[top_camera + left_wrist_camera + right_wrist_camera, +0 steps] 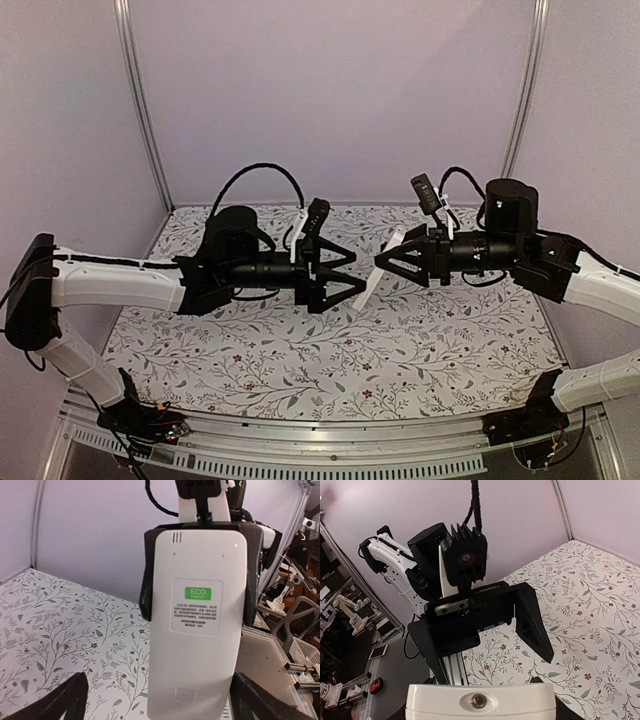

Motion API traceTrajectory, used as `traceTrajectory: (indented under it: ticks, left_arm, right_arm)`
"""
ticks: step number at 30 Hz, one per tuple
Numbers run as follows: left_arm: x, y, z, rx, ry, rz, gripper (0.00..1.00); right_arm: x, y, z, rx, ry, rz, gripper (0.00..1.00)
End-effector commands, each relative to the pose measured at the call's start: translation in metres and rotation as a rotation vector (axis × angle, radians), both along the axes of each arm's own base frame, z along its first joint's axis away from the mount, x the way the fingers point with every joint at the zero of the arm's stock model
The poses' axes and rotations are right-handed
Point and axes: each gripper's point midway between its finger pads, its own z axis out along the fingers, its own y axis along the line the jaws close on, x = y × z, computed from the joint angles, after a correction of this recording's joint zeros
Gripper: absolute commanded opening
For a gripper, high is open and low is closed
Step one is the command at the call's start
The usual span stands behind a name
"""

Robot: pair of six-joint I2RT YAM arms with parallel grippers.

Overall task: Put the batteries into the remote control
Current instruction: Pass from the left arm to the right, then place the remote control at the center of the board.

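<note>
The remote control (372,282) hangs tilted in the air above the middle of the table, between the two arms. My right gripper (384,262) is shut on its upper half. In the left wrist view the remote control (197,645) shows its white back with a green label, and the right gripper's black fingers (252,575) clamp both long edges. My left gripper (358,275) stands open around the lower end without touching it, its fingers (65,700) wide apart. The right wrist view shows the remote control's top end (480,702). The batteries are out of view.
A floral cloth (330,350) covers the table. Metal frame posts (140,100) stand at the back corners against lilac walls. An aluminium rail (330,440) runs along the near edge between the arm bases. Lab equipment (300,630) lies beyond the table's side.
</note>
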Motion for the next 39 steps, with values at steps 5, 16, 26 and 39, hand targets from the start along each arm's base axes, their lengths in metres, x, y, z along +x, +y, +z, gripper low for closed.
traceTrajectory:
  ticks: [5, 16, 26, 39]
  left_arm:
    - [0.074, 0.096, -0.026, 0.212, -0.009, 0.558, 1.0]
    - [0.097, 0.162, -0.058, 0.326, 0.009, 0.853, 0.99]
    - [0.095, 0.167, -0.073, 0.326, 0.0, 0.856, 1.0]
    - [0.1, 0.178, -0.091, 0.342, -0.009, 0.899, 1.0]
  right_arm:
    - [0.043, -0.006, -0.065, -0.347, 0.161, -0.21, 0.22]
    - [0.088, -0.008, -0.149, -0.759, 0.303, -0.353, 0.2]
    - [0.1, -0.005, -0.228, -0.983, 0.374, -0.357, 0.22]
    - [0.131, 0.012, -0.284, -1.153, 0.405, -0.376, 0.26]
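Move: The right hand already holds the remote control near its upper end; the remote's middle sits about 3 cm below that hand, 2 cm back and 2 cm left. The clear patch of table it is taken to lies some 10 cm ahead of the right hand, neither left nor right, and about 29 cm below. For the left hand, already wide open, the remote's middle is about 6 cm to its right, 1 cm back and 3 cm higher. The right hand keeps its grip on the remote control and carries it down some 25 cm and forward about 13 cm towards the clear middle of the table, sinking and reaching together, then almost straight down, then easing forward at the end, while its wrist swings the fingers from pointing left to pointing down. The left hand, fingers staying wide open, backs away from the remote about 17 cm to the left, going forward too while it turns counter-clockwise nearly 50 degrees, then sinks some 9 cm. ##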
